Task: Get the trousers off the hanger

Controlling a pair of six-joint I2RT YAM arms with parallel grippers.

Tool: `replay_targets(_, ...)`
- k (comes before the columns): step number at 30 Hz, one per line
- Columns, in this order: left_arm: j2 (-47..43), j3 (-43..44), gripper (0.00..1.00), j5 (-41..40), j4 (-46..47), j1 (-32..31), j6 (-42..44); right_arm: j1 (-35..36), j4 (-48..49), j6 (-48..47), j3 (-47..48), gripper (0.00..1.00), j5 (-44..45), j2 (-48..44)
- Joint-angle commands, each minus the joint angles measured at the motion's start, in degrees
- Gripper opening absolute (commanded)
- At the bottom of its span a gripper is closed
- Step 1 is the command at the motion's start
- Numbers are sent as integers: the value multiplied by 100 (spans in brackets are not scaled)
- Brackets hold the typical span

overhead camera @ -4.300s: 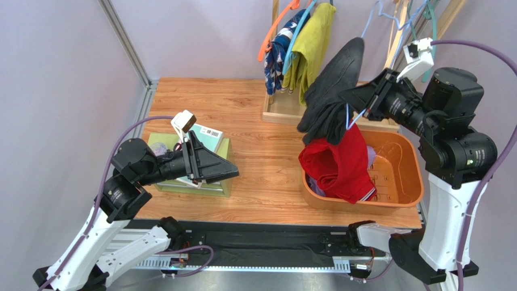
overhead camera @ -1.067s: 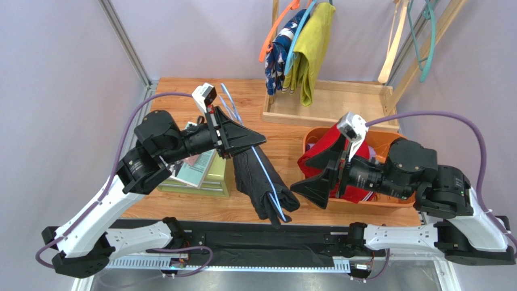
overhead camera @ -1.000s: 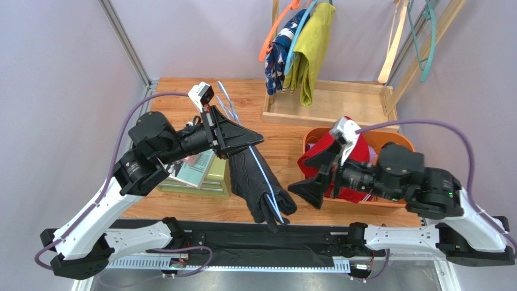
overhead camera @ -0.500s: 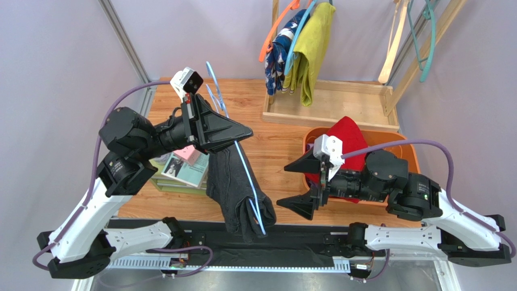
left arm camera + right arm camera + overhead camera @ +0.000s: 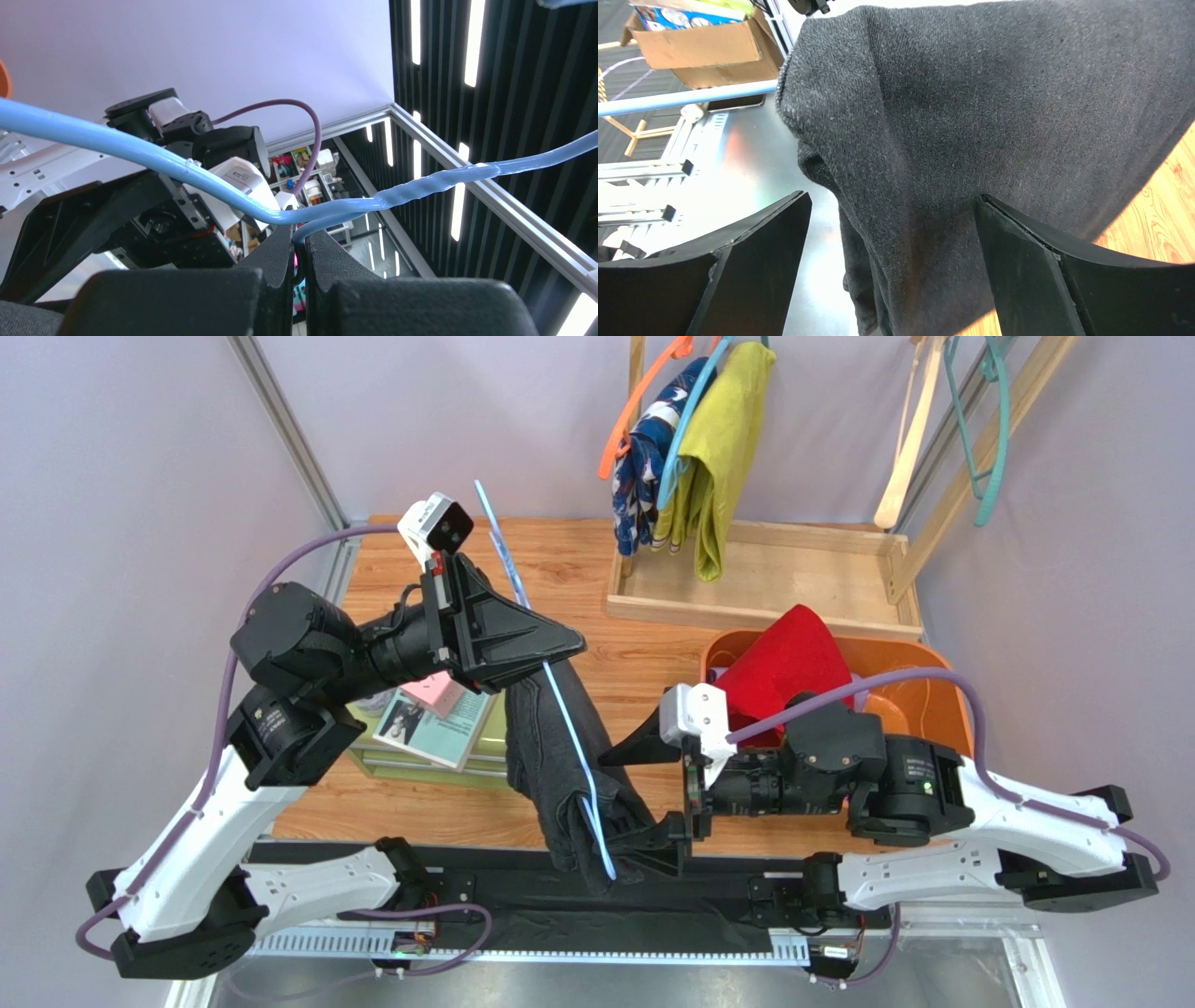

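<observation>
My left gripper [image 5: 568, 637] is shut on the wire of a light blue hanger [image 5: 561, 707] and holds it up over the table's front. Black trousers [image 5: 554, 770] are draped over the hanger and hang toward the near edge. In the left wrist view the closed jaws pinch the blue hanger [image 5: 210, 189]. My right gripper [image 5: 643, 798] is open, its fingers either side of the lower part of the black trousers [image 5: 990, 105]. The cloth fills the gap of the right gripper [image 5: 892, 266]; whether the pads touch it I cannot tell.
An orange basket [image 5: 940, 686] at the right holds red trousers [image 5: 786, 665]. A wooden rack [image 5: 786, 574] at the back carries navy patterned trousers [image 5: 648, 455] and yellow-green trousers [image 5: 723, 434] on hangers. Empty hangers [image 5: 989, 420] hang far right. Books on a green box [image 5: 435, 735] lie under the left arm.
My right arm has swung left from the basket and its open fingers now straddle the hanging black trousers. The left gripper has closed on the hanger and is raised clearly higher.
</observation>
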Motion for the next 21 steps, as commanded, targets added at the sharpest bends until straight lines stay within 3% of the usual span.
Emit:
replay_targets(1,-230,193,0,-48,562,23,-219,170,580,-143,88,90,479,-47)
replay_targets(6,-362,87,0,-92,518,23,-219,188,528,-134,175,83,884,41)
replay_targets(12,-441,-18,0,172,720,23,-281,188,229,-134,378,59,981,128)
replay_targets(13,-450,-36,0,198,755,23,-281,188,229,-134,395,46,989,137)
replay_targets(15,-485,-97,0,356,887,23,-290,197,194,-134,474,31,1007,181)
replay_targets(16,-485,-124,0,426,913,23,-307,197,89,-134,535,16,1051,207)
replay_targets(19,-555,-211,0,725,914,23,-299,197,-227,-152,852,0,1253,322)
replay_targets(21,-669,-352,0,761,888,23,-263,188,-359,-160,1019,0,1402,313)
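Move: The black trousers hang over the blue hanger that my left hand already grips by its neck; their middle is about 4 cm ahead, 5 cm left and 3 cm above my open right hand, with their near edge between its fingertips. The hanger's near end is some 6 cm back, 3 cm left and 6 cm above that hand, the orange basket roughly 22 cm ahead, 32 cm right and 35 cm below. From my left hand the trousers' middle is about 14 cm below and 4 cm back. I shut my wide-open right fingers on the trousers and pinch a fold near their near edge, easing that hand about 2 cm forward and nearly as far up as they close. My left hand keeps its grip on the hanger's neck and draws it some 2 cm back and 1.5 cm to the left. ##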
